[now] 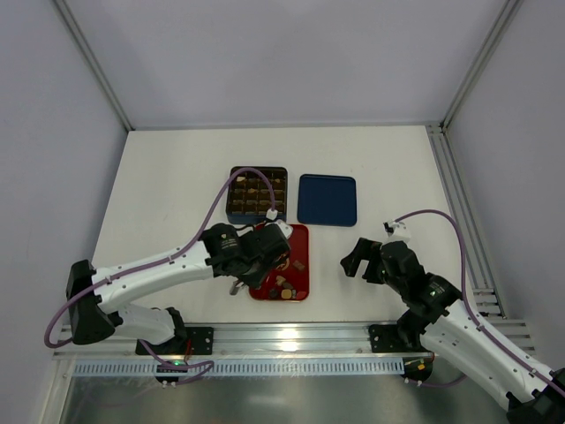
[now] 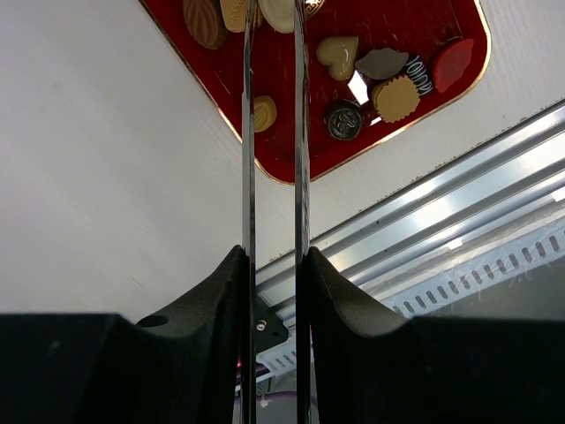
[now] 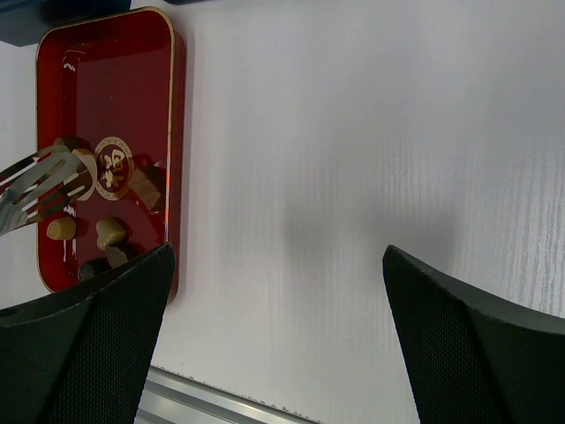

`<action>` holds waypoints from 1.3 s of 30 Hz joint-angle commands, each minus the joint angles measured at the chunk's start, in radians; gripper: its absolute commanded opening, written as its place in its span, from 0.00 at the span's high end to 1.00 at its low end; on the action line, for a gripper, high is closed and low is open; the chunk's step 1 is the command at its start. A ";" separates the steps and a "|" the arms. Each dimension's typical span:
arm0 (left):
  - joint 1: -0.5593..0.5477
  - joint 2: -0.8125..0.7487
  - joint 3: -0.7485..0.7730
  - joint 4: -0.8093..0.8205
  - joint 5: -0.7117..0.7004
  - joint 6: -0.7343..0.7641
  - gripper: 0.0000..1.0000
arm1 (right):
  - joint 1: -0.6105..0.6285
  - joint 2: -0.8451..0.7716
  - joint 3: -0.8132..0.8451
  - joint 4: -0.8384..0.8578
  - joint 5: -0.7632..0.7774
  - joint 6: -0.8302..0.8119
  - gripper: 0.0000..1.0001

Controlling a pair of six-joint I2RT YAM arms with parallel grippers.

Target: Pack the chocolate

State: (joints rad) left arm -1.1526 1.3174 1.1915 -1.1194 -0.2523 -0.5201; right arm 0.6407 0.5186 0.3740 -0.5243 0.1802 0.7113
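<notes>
Several chocolate pieces lie in the red tray [image 1: 301, 240]: a cream heart [image 2: 338, 55], a tan scalloped round [image 2: 395, 97], a dark round [image 2: 342, 119] and a tan oval [image 2: 263, 112]. My left gripper [image 2: 274, 265] hangs over the tray's left side and is shut on a pair of metal tongs [image 2: 248, 132]. The long tong blades reach down to a cream piece [image 2: 278, 12] at their tips; whether they pinch it I cannot tell. The dark brown gridded box [image 1: 259, 194] stands just beyond the tray. My right gripper [image 3: 278, 291] is open over bare table right of the tray.
A flat blue lid [image 1: 327, 199] lies right of the gridded box. A metal rail [image 1: 291, 334] runs along the table's near edge, close to the tray's near end. The right arm [image 1: 424, 296] stands at the right front.
</notes>
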 commanded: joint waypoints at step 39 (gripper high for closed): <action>0.468 0.267 0.470 0.096 -0.005 0.173 0.69 | 0.004 0.008 0.036 -0.002 0.012 -0.006 0.00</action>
State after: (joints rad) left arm -0.7097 1.5623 1.6001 -1.0725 -0.2607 -0.3794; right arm 0.6407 0.5304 0.3740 -0.5304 0.1802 0.7105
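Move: The left hand grips metal tongs that hold a cream chocolate at their tips. The brown-celled chocolate box it is bound for has its middle some 23 cm ahead, straight on, about 8 cm lower. The red tray's middle is roughly 6 cm ahead and 8 cm to the right, the blue tray's about 22 cm ahead and 20 cm right. From the idle right hand, the box is about 18 cm ahead and 26 cm left. Still pinching the cream chocolate in the tongs, the left hand carries it from the red tray to over the chocolate box. After a slow start it rises and goes forward together, climbing about 7 cm, then sweeps on level to some 16 cm forward and begins to sink by a centimetre, turning nearly 20 degrees counter-clockwise while the fingers keep their grip. ##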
